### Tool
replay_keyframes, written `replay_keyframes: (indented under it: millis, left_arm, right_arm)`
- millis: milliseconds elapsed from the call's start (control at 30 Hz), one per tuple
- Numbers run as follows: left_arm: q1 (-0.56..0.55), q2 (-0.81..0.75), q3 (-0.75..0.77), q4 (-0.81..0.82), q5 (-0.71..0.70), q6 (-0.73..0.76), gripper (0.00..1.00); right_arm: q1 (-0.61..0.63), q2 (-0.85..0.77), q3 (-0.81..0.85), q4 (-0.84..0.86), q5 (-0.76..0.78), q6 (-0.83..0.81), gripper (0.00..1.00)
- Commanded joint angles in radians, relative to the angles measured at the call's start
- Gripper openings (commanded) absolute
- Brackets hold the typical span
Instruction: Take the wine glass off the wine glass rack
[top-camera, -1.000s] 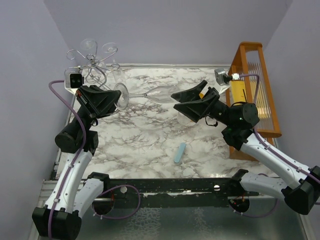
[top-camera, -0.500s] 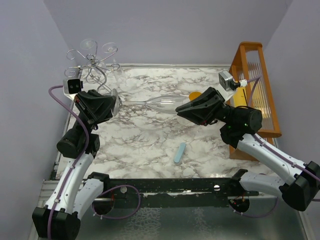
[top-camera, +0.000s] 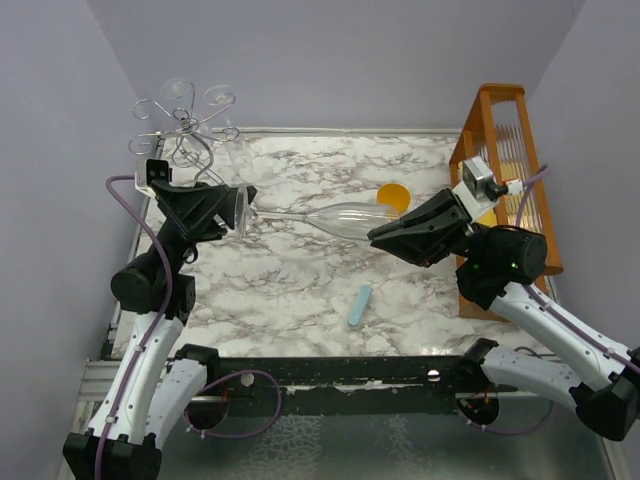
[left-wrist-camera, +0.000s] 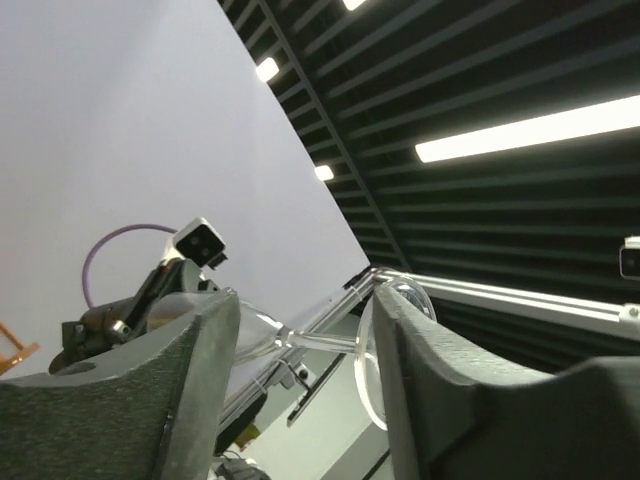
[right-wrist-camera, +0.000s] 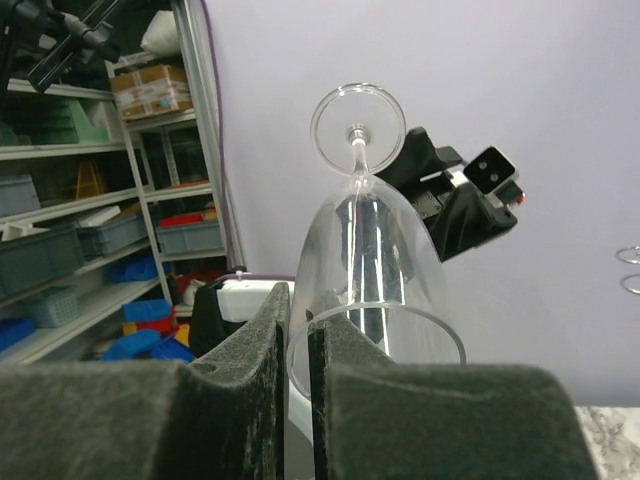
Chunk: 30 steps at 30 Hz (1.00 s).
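A clear wine glass (top-camera: 340, 216) hangs on its side above the marble table, off the silvery wire wine glass rack (top-camera: 185, 135) at the back left. My right gripper (top-camera: 375, 233) is shut on the rim of its bowl; in the right wrist view one finger sits inside the bowl (right-wrist-camera: 370, 260) and the other outside, gripper (right-wrist-camera: 298, 300). My left gripper (top-camera: 240, 208) stands open around the glass's foot (left-wrist-camera: 385, 350). There the stem (left-wrist-camera: 315, 340) crosses the gap between the fingers, and the foot lies against the right finger (left-wrist-camera: 440, 380); left gripper (left-wrist-camera: 300, 310).
Other clear glasses (top-camera: 177, 92) hang on the wire rack. A tall orange wooden slatted rack (top-camera: 510, 170) stands at the right edge, with an orange disc (top-camera: 393, 196) near it. A small light-blue object (top-camera: 360, 304) lies on the marble table (top-camera: 290, 290).
My right gripper closed on the bowl's rim and drew back to the right with the glass. My left gripper, shut on the foot before, has opened.
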Motion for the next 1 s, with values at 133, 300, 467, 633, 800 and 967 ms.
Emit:
replay_keyframes:
  millis: [133, 300, 467, 633, 800, 967]
  left_arm:
    - [0.006, -0.099, 0.001, -0.355, -0.013, 0.197, 0.80]
    - [0.006, -0.133, 0.014, -0.553, -0.036, 0.343, 0.89]
    - [0.006, -0.146, 0.068, -0.781, -0.078, 0.502, 0.90]
    - [0.006, -0.135, 0.153, -0.969, -0.153, 0.663, 0.91]
    - [0.006, -0.105, 0.250, -1.084, -0.198, 0.790, 0.91]
    - [0.006, -0.115, 0.301, -1.159, -0.225, 0.858, 0.91]
  right_arm:
    - [0.006, -0.190, -0.012, -0.386, 0.176, -0.257, 0.02]
    - [0.007, -0.314, 0.003, -0.709, 0.317, -0.353, 0.02]
    - [0.006, -0.421, 0.043, -1.090, 0.398, -0.389, 0.02]
    - [0.007, -0.456, 0.148, -1.525, 0.482, -0.390, 0.02]
    - [0.007, -0.416, 0.280, -1.883, 0.634, -0.418, 0.02]
    - [0.007, -0.316, 0.346, -2.102, 0.793, -0.481, 0.02]
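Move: My right hand holds the wine glass by its rim, and its foot stands between my half-open left fingers. From the right hand the orange goblet on the table lies some 22 cm ahead, 8 cm to the right and 38 cm below; the light-blue strip is about 6 cm ahead, 1 cm right, 45 cm down. From the left hand the rack's middle is about 26 cm ahead, 12 cm left, 33 cm below. I open my left fingers the rest of the way off the glass's foot and take that hand forward and down, about 7 cm each, tipping the fingers over to point mostly forward. With my right I keep the rim pinched and swing the wine glass down some 13 cm and to the right about 11 cm, rolling the wrist so the foot goes from raised to tilted slightly down, pointing left and forward. ##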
